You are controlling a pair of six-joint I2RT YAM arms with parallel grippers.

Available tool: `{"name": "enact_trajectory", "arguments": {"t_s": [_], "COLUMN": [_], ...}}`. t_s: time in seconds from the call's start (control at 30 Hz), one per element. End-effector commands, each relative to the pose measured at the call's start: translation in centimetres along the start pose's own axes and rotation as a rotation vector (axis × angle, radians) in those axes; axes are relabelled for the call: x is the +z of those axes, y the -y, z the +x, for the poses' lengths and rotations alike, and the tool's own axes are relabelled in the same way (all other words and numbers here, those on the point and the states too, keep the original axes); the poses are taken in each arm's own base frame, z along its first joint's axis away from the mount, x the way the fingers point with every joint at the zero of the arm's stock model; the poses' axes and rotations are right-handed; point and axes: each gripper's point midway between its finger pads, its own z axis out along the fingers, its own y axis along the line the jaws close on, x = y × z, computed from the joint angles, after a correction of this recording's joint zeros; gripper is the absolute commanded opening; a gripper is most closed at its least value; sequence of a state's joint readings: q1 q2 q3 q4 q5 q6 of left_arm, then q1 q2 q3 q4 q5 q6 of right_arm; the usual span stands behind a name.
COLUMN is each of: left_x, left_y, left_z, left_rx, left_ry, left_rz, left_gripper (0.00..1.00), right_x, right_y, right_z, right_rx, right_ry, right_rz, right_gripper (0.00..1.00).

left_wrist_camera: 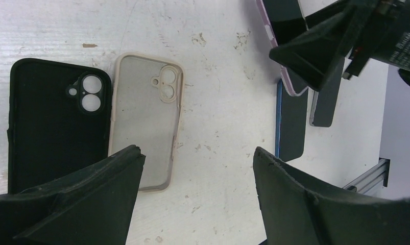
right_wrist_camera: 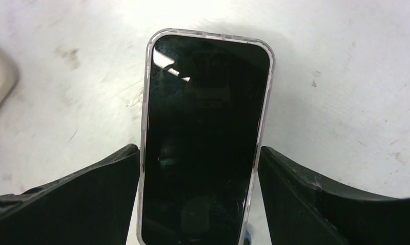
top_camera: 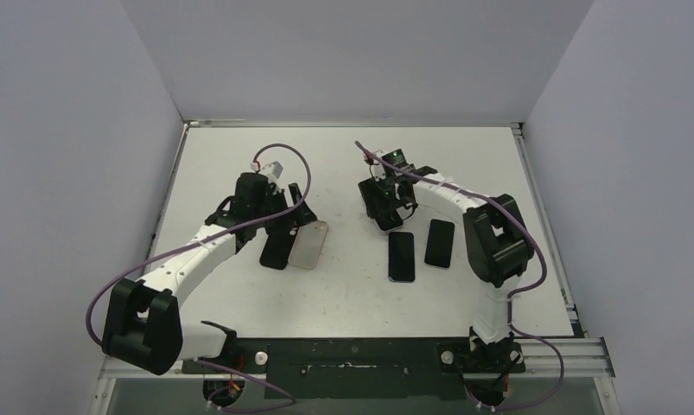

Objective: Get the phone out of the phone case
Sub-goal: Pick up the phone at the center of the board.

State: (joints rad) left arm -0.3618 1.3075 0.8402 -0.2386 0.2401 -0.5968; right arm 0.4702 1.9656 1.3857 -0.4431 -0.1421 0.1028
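A black-screened phone (right_wrist_camera: 205, 117) sits in a clear, pink-tinged phone case (right_wrist_camera: 145, 102). My right gripper (right_wrist_camera: 197, 153) is shut on the cased phone, one finger pressed against each long side. In the left wrist view the cased phone (left_wrist_camera: 284, 20) hangs tilted above the table in the right gripper's fingers (left_wrist_camera: 315, 51). From above, the right gripper (top_camera: 385, 207) is at centre right. My left gripper (left_wrist_camera: 197, 153) is open over bare table with nothing between its fingers, and from above the left gripper (top_camera: 293, 207) is at centre left.
An empty black case (left_wrist_camera: 54, 127) and an empty beige clear-backed case (left_wrist_camera: 146, 122) lie side by side under the left gripper. A blue-edged bare phone (top_camera: 401, 257) and a dark bare phone (top_camera: 440, 243) lie flat near the right arm. Grey walls enclose the white table (top_camera: 343, 294).
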Motion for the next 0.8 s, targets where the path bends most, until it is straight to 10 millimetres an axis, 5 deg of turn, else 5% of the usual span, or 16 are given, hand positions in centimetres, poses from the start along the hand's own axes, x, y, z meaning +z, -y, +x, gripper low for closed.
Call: {"name": "enact_trajectory", "arguments": {"t_s": [0.0, 0.23, 0.4, 0.77], "left_x": [-1.4, -2.0, -2.5, -4.3], "left_y": [1.3, 2.2, 4.7, 9.3], "left_z": [-1.5, -2.3, -2.4, -1.1], "left_rx": [0.040, 0.043, 0.072, 0.105], "left_ry": [0.013, -0.020, -0.080, -0.220], "left_rz": [0.066, 0.136, 0.262, 0.556], "left_gripper": [0.76, 0.76, 0.76, 0.71], "right_x": [-6.2, -11.0, -14.7, -18.6], "right_y": [-3.2, -7.9, -12.3, -17.5], "right_z": [-4.1, -3.7, -2.8, -2.1], "right_rx": [-0.286, -0.539, -0.773, -1.014], "right_ry": [0.196, 0.305, 0.409, 0.484], "right_rz": [-0.107, -0.250, -0.339, -0.416], "right_gripper": [0.01, 0.00, 0.00, 0.00]}}
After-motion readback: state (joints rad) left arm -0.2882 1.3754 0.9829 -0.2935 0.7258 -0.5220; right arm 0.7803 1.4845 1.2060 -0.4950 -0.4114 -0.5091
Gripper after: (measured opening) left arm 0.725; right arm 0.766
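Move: From the right gripper, already holding the cased phone just off the board, the open left gripper lies about 22 cm left, 8 cm back and 9 cm higher. The blue-edged phone lies roughly 14 cm back and 6 cm to its right, the dark phone 10 cm back and 17 cm right. From the left gripper, the clear case is some 12 cm below, 1 cm back and 1 cm right, the black case 6 cm left and 1 cm back. Keep the right gripper's pinch on the cased phone's long sides and swing it back about 14 cm, up 13 and left 8 towards the left gripper, turning some 50 degrees counter-clockwise and tipping the fingers up so the phone's end faces the left fingers. After a brief hover, raise the open left gripper about 5 cm and ease it right to meet it, turning clockwise. ##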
